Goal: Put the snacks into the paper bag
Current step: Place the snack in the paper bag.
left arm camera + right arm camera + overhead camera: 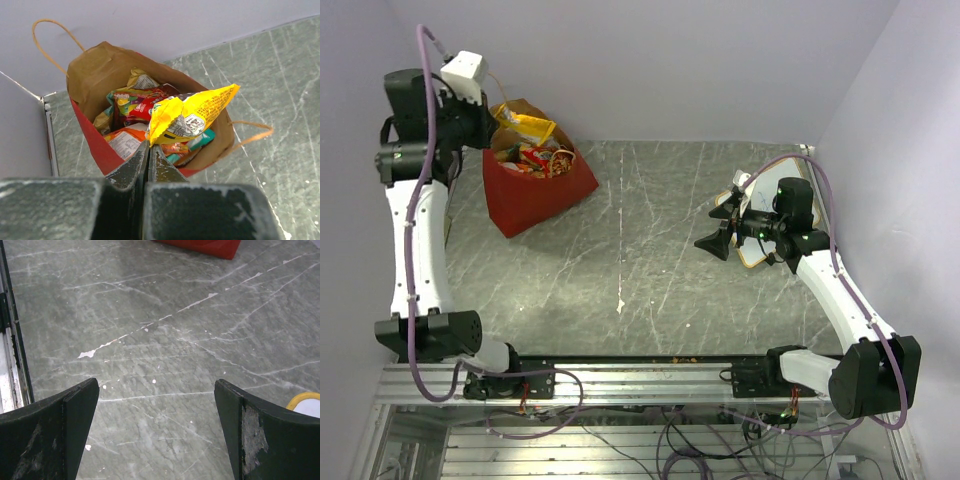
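Observation:
The red paper bag (pixel 535 195) stands at the back left, its mouth open and its brown inside (pixel 100 70) showing. Several snacks lie in it: a red packet (pixel 145 107), an orange one (pixel 125 142) and a teal one (pixel 204 139). An orange-yellow packet (pixel 192 115) lies tilted over the others at the bag's mouth (pixel 532 127). My left gripper (pixel 149 146) hangs above the bag's near rim (pixel 496 128), shut on that packet's lower corner. My right gripper (pixel 718 228) hovers open over bare table at the right (pixel 156 385), nothing between its fingers.
A white board with an orange edge (pixel 752 250) lies under the right arm, its corner showing in the right wrist view (pixel 306 402). The bag's loop handles (pixel 50 35) stick out on both sides. Walls close the table at the back and sides.

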Available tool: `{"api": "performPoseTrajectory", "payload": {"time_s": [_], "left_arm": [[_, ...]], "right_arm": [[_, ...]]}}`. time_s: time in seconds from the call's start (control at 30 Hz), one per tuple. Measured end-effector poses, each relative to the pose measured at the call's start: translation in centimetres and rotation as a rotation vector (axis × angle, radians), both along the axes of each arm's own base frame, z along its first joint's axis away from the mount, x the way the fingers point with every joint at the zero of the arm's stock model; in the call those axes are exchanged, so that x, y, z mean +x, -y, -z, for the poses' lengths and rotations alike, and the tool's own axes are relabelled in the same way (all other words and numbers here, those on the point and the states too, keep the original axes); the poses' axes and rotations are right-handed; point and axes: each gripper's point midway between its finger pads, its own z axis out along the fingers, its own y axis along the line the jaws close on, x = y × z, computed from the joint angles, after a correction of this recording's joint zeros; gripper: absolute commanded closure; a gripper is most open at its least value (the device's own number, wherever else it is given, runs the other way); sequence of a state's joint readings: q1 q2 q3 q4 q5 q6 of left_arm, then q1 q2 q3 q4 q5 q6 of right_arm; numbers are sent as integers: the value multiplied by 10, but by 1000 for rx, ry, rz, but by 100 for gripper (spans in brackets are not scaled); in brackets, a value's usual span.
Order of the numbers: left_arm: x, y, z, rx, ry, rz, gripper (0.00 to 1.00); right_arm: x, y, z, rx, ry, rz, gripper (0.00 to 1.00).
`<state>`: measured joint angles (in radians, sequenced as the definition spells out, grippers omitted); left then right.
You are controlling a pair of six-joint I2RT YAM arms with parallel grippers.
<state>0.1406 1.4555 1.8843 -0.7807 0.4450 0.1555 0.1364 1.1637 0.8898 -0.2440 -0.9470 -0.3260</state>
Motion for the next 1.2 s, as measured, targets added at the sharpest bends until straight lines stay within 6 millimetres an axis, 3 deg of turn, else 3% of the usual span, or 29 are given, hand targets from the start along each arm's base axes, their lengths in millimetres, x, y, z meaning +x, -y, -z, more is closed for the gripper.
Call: {"api": "performPoseTrajectory", "payload": {"time_s": [0.1,0.27,0.43,0.53,0.77,0.9,1.07,1.2], "left_arm": [[20,7,13,29,-17,-22,93],[55,14,56,89,-102,-52,93],[75,16,94,140,-179,-66,93],[80,20,106,156,-202,-58,93],[86,29,110,178,-193,-38,93],[102,33,124,208,-220,-30,92],[116,31,150,245,-300,-30,68],[118,28,157,265,-336,-33,49]], "right_arm": [[0,0,0,0,0,0,0],[0,0,0,0,0,0,0],[0,0,0,0,0,0,0],[0,0,0,0,0,0,0],[0,0,0,0,0,1,0],[0,0,0,-1,0,1,0],[1,0,0,-2,1,4,0],[1,1,1,-3,0,7,0]]}}
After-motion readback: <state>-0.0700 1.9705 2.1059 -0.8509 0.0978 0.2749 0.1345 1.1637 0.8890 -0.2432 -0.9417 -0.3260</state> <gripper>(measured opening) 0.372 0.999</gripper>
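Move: Ahead of the left hand, which already pinches the yellow snack packet high up, the middle of the paper bag's mouth lies about 11 cm farther out, 5 cm to the right and 17 cm below. The bag's right handle is about level with that middle and some 5 cm to the right of it; the red snack packet inside lies about 12 cm ahead of the hand, 7 cm right and 24 cm down. From the right hand the mouth is some 22 cm forward and 34 cm left, at about its own height. Sinking about 16 cm while reaching some 12 cm forward, the left hand carries the yellow packet down into the paper bag's mouth, easing off halfway before dipping again. The wrist tips the fingers down by roughly 20 degrees and rolls its left side up a little; just at the end the fingers part to about a third and let go of the packet. ##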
